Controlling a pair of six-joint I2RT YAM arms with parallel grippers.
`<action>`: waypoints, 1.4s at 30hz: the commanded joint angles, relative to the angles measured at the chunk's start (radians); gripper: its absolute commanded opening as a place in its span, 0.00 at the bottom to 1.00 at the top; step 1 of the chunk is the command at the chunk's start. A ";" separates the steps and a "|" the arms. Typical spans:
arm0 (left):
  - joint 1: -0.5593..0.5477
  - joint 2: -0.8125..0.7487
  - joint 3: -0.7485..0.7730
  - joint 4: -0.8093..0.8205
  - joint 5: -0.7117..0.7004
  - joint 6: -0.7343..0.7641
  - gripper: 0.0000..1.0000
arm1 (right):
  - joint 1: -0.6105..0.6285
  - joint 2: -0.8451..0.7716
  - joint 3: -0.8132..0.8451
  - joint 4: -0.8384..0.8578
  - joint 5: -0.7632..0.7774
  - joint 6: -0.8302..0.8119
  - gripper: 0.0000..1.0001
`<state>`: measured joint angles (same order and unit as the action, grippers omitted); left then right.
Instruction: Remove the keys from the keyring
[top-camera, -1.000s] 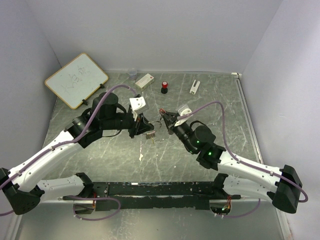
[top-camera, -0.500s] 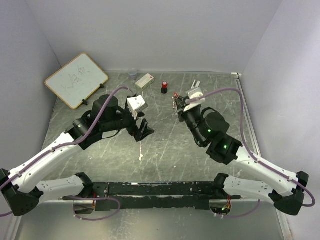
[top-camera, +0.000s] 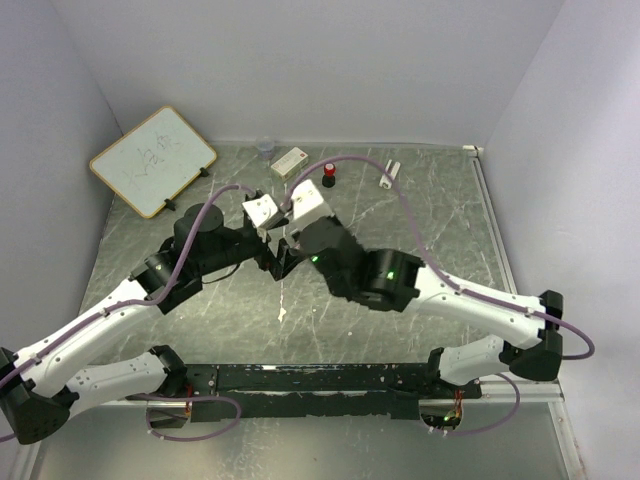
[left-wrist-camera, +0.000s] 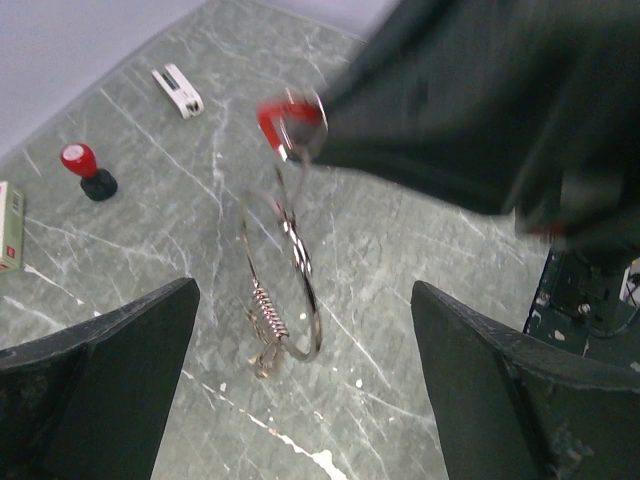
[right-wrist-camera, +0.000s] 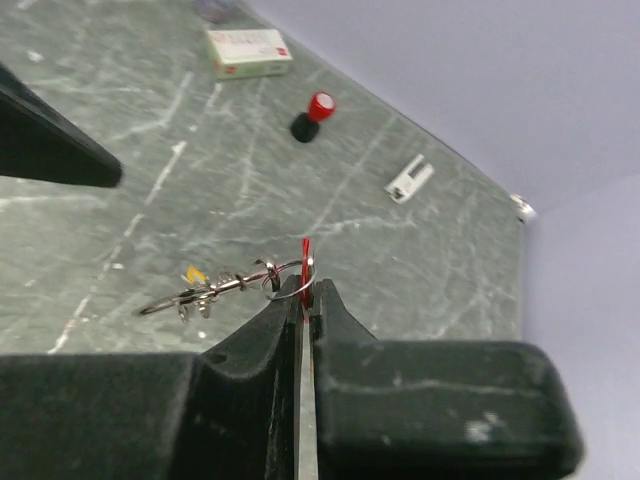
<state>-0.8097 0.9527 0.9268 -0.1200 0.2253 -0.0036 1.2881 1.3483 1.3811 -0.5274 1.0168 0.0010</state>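
My right gripper (right-wrist-camera: 305, 290) is shut on the red-headed key (right-wrist-camera: 305, 255), edge-on between its fingertips. The thin silver keyring (right-wrist-camera: 283, 281) hangs from that key and trails left with small silver keys and a yellowish-headed one (right-wrist-camera: 195, 273). In the left wrist view the red key (left-wrist-camera: 285, 118) is at the top under the dark right gripper, and the keyring (left-wrist-camera: 300, 290) dangles blurred above the table. My left gripper (left-wrist-camera: 304, 300) stands wide open, its fingers either side of the ring without touching it. Seen from above, the left gripper (top-camera: 284, 256) sits right under the right wrist.
A whiteboard (top-camera: 152, 160) leans at the back left. Along the back lie a clear cup (top-camera: 265, 148), a white box (top-camera: 289, 161), a red-topped black stamp (top-camera: 328, 176) and a small white clip (top-camera: 389, 174). A white fleck (top-camera: 283, 312) marks the table.
My left gripper opened and let go of the key bunch. The right arm lifted the keyring away to the back right, then swung left over the left gripper.
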 joint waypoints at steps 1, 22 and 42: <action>-0.005 -0.028 -0.037 0.107 -0.050 -0.027 0.95 | 0.041 0.012 0.034 -0.083 0.227 0.003 0.00; -0.006 -0.162 -0.383 0.716 0.144 -0.126 0.74 | 0.082 -0.084 -0.034 0.059 0.100 -0.024 0.00; -0.016 0.006 -0.468 1.190 0.140 -0.243 0.66 | 0.085 -0.065 -0.036 0.060 0.089 -0.012 0.00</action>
<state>-0.8131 0.9592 0.4717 0.9417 0.3702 -0.2298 1.3682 1.2774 1.3468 -0.4908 1.1027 -0.0181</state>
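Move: The right fingers hold up the red tag, with the keyring hanging about 5 cm below them and some 2 cm to their left. From the open left hand, the keyring's middle lies about 5 cm to the right, 2 cm ahead and 4 cm lower. The red tag is roughly 6 cm to its right, 2 cm ahead and 2 cm above. The keys hang about 4 cm to its right, 2 cm ahead and 8 cm below. The right fingers keep their pinch on the red tag while that hand eases about 2 cm back and up and slightly right. Beside the hanging keyring, with no touch to be seen, the left hand dips some 2 cm while starting to draw back 3 cm, then rises to end 3 cm above its start, edging right. Its fingertips tip up some 30 degrees and the wide-open fingers narrow to about two-thirds. ##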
